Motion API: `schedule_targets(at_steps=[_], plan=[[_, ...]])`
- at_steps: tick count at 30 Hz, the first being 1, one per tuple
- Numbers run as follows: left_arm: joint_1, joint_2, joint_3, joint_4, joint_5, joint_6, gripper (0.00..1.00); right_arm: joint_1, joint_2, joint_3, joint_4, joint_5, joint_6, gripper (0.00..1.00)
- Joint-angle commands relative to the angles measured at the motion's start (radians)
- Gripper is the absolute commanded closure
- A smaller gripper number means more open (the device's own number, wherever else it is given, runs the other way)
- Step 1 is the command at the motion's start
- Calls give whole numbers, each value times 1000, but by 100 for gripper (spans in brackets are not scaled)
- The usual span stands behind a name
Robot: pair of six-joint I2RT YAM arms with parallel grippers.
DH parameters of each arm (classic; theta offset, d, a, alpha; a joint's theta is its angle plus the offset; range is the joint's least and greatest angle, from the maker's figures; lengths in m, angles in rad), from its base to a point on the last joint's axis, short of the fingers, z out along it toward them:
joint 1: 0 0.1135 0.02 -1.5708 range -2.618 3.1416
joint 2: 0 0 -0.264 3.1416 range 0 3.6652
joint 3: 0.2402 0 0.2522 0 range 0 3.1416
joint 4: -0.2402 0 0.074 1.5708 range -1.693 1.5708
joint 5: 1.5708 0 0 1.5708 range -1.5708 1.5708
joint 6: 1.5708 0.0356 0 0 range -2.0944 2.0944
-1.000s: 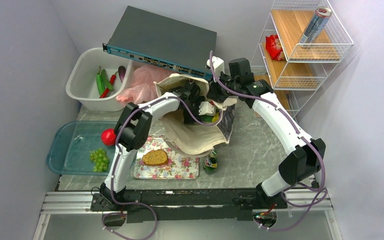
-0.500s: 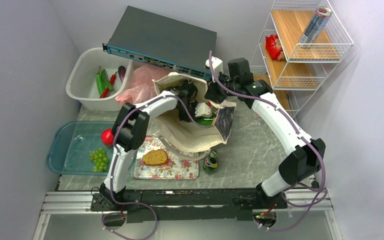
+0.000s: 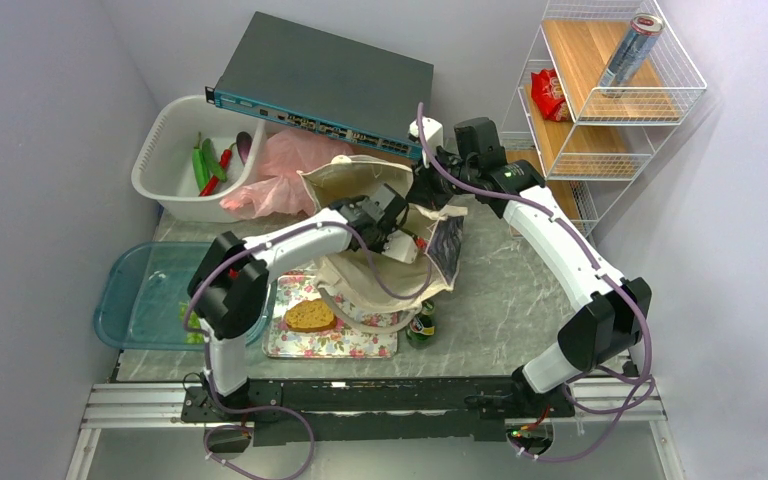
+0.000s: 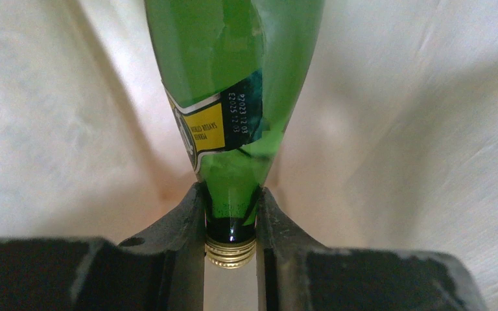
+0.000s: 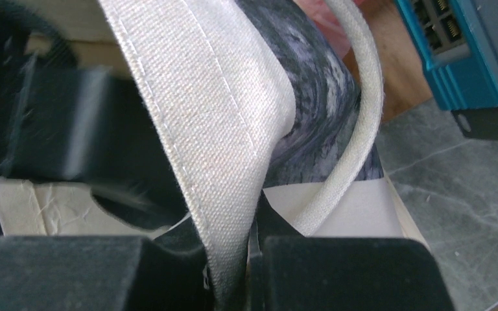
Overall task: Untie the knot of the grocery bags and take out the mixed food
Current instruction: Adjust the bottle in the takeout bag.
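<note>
The beige canvas tote (image 3: pixel 360 285) stands open at mid-table. My left gripper (image 3: pixel 412 240) reaches into its mouth. In the left wrist view that gripper (image 4: pixel 231 223) is shut on the neck of a green glass bottle (image 4: pixel 233 71), just above its gold cap (image 4: pixel 231 254), with tote cloth all around. My right gripper (image 3: pixel 430 190) holds the tote's far rim up. Up close, the right gripper (image 5: pixel 233 259) is shut on the woven rim strip (image 5: pixel 214 116). The pink plastic bag (image 3: pixel 280 170) lies crumpled behind the tote. I cannot make out its knot.
A second green bottle (image 3: pixel 421 322) stands beside the floral tray (image 3: pixel 365 340), which holds a bread slice (image 3: pixel 310 315). The white basin (image 3: pixel 160 170) contains peppers and an eggplant. My left arm partly hides the grapes (image 3: pixel 184 312) in the teal tray (image 3: pixel 135 295). A network switch (image 3: pixel 325 85) and a wire shelf (image 3: pixel 610 110) stand at the back.
My left gripper has shut on the bottle's neck inside the tote and risen a little. The left elbow has swung to the near left and now covers the apple. The right arm has held still.
</note>
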Motion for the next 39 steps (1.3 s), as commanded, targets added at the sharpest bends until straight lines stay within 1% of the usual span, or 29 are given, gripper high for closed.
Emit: schedule_targets(at_steps=[1,2,3,7,9,12,14,19,21,24,27,31,34,36,37,39], plan=[[-67,-152,-137,292,-369,380,100,0,-4,21,98,-20,-4,100],[-67,-162,-156,332,-413,476,100,0,-4,21,100,-23,-4,100],[-66,-166,-161,361,-444,528,100,0,-4,18,102,-25,-3,100],[-72,-166,-119,383,-507,682,100,0,-6,11,107,-32,-2,100],[-71,-166,-117,413,-523,790,100,0,-4,10,106,-38,0,100],[-79,-184,-142,463,-505,932,100,0,0,11,105,-42,0,100],[-95,-192,-172,481,-501,988,100,-1,1,10,108,-42,0,100],[-163,-185,-232,442,-521,1018,100,0,5,9,115,-44,3,100],[-179,-172,-236,452,-521,1026,94,0,6,11,116,-45,3,100],[-190,-138,-195,455,-535,1019,64,0,4,10,117,-44,0,100],[-193,-119,-152,434,-541,1006,48,-1,1,7,115,-45,-4,100],[-199,-134,-149,423,-525,1009,44,0,-2,2,114,-45,-11,100],[-208,-160,-151,412,-513,1001,35,0,-3,-1,117,-46,-11,100],[-215,-177,-140,385,-505,980,32,-1,-3,0,117,-47,-10,100],[-218,-184,-130,365,-498,966,22,-1,-4,-3,118,-46,-9,100],[-224,-209,-113,321,-487,934,17,-2,-5,-4,120,-45,-8,100]])
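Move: The left hand already pinches the green bottle's neck inside the takeout bag. The bottle's middle lies about 5 cm back, 4 cm to the right and 1 cm lower. The bag rim held by the right hand is some 3 cm ahead, 7 cm right and 14 cm above; the other bottle is roughly 20 cm back, 8 cm right and 4 cm lower. From the right hand, the held bottle's middle is about 8 cm back, 2 cm left and 16 cm below. Upward and a little forward, the left hand lifts the bottle by its neck some 7 cm while the wrist turns about 60 degrees, swinging the fingers from steeply down to mostly forward to stand the bottle up. The hand then draws slightly back and to the right, opens wide off the neck and rises another 3 cm. The right hand stays, still pinching the bag rim. ##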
